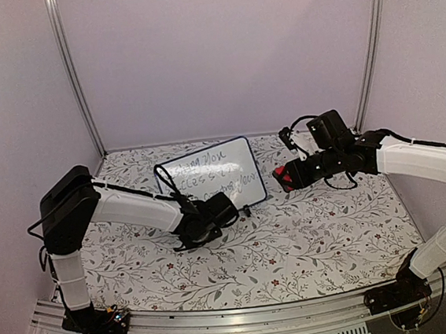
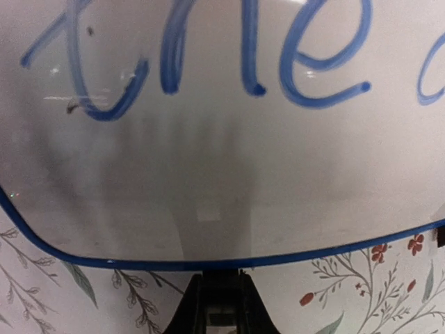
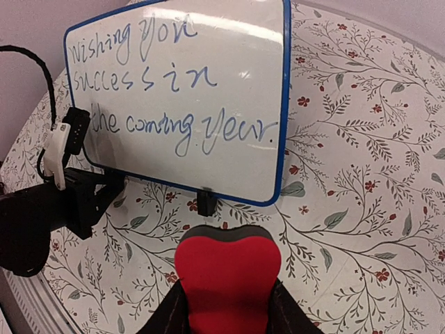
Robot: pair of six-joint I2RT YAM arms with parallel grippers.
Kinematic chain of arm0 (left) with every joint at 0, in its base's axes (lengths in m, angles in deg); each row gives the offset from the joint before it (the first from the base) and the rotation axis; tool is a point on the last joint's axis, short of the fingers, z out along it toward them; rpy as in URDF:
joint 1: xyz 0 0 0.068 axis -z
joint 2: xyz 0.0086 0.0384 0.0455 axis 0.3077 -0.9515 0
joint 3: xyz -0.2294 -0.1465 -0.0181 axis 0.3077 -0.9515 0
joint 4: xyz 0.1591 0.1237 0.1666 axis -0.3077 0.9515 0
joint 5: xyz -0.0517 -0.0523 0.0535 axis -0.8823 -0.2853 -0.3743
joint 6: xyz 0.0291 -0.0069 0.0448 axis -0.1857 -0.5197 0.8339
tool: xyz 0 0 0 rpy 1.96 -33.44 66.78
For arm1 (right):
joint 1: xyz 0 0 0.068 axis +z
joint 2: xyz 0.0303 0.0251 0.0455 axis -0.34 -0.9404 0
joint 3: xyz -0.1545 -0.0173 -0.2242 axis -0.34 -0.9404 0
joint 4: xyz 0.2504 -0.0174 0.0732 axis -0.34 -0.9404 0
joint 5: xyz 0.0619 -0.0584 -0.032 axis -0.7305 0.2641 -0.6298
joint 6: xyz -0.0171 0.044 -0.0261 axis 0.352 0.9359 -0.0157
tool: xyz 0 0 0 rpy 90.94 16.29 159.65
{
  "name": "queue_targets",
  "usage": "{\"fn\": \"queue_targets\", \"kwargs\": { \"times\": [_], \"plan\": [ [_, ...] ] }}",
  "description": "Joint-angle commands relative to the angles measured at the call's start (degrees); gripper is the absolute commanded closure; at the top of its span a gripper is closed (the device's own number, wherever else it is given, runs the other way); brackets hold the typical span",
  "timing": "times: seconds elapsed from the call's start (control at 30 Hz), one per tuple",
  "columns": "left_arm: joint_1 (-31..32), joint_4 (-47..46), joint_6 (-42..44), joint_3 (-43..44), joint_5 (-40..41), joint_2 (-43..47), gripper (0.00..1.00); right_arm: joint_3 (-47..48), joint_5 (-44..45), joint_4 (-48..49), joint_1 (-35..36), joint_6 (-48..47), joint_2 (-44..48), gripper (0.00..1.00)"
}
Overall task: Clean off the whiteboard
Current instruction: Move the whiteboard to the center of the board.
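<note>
The whiteboard (image 1: 212, 174) stands tilted up at the back middle of the table, blue handwriting across three lines (image 3: 167, 80). My left gripper (image 1: 235, 206) is shut on its lower blue edge (image 2: 229, 263), and the left wrist view shows the board (image 2: 222, 181) close up. In the right wrist view that gripper (image 3: 104, 186) meets the board's lower left edge. My right gripper (image 1: 287, 178) hangs to the board's right, apart from it, shut on a red eraser block (image 3: 226, 268) with a dark felt face. The block's felt end points toward the board (image 3: 181, 111).
A floral cloth (image 1: 293, 239) covers the table. Lilac walls and two metal posts (image 1: 71, 71) close in the back and sides. A small black foot (image 3: 206, 202) sticks out under the board's lower edge. A black cable (image 3: 31, 62) loops at the left arm.
</note>
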Motion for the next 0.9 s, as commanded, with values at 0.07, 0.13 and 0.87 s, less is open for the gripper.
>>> {"fn": "queue_targets", "kwargs": {
  "times": [0.07,0.13,0.87],
  "plan": [
    [3.79,2.32,-0.85,3.55,-8.44,-3.87,0.87,1.47,1.35,-0.58,0.48,0.13,1.06,0.64],
    [4.41,2.27,-0.45,3.99,-8.74,-3.93,0.82,1.45,1.61,-0.93,0.48,-0.06,1.39,0.64],
    [8.79,6.47,14.01,1.93,0.81,21.99,0.25,0.87,2.02,-1.66,0.48,-0.10,4.07,0.64]
  ]
}}
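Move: Between the left hand's nearly shut fingers is the whiteboard's left foot. The whiteboard's middle lies about 10 cm ahead, 4 cm to the right and 6 cm above; its right foot is some 13 cm to the right and 4 cm ahead, level in height. The eraser, held by the right hand, hangs roughly 22 cm right, 4 cm ahead and 15 cm up. From the right hand, the whiteboard's middle is about 18 cm left, 6 cm ahead and 10 cm lower. Dragging the whiteboard by its left foot, the left hand goes on low over the table to the right and slightly back, slowing as its fingers spread wide and let go. It then backs off towards its base and lifts clear, ending about 6 cm right, 6 cm back and 7 cm up, while turning some 15 degrees clockwise. ##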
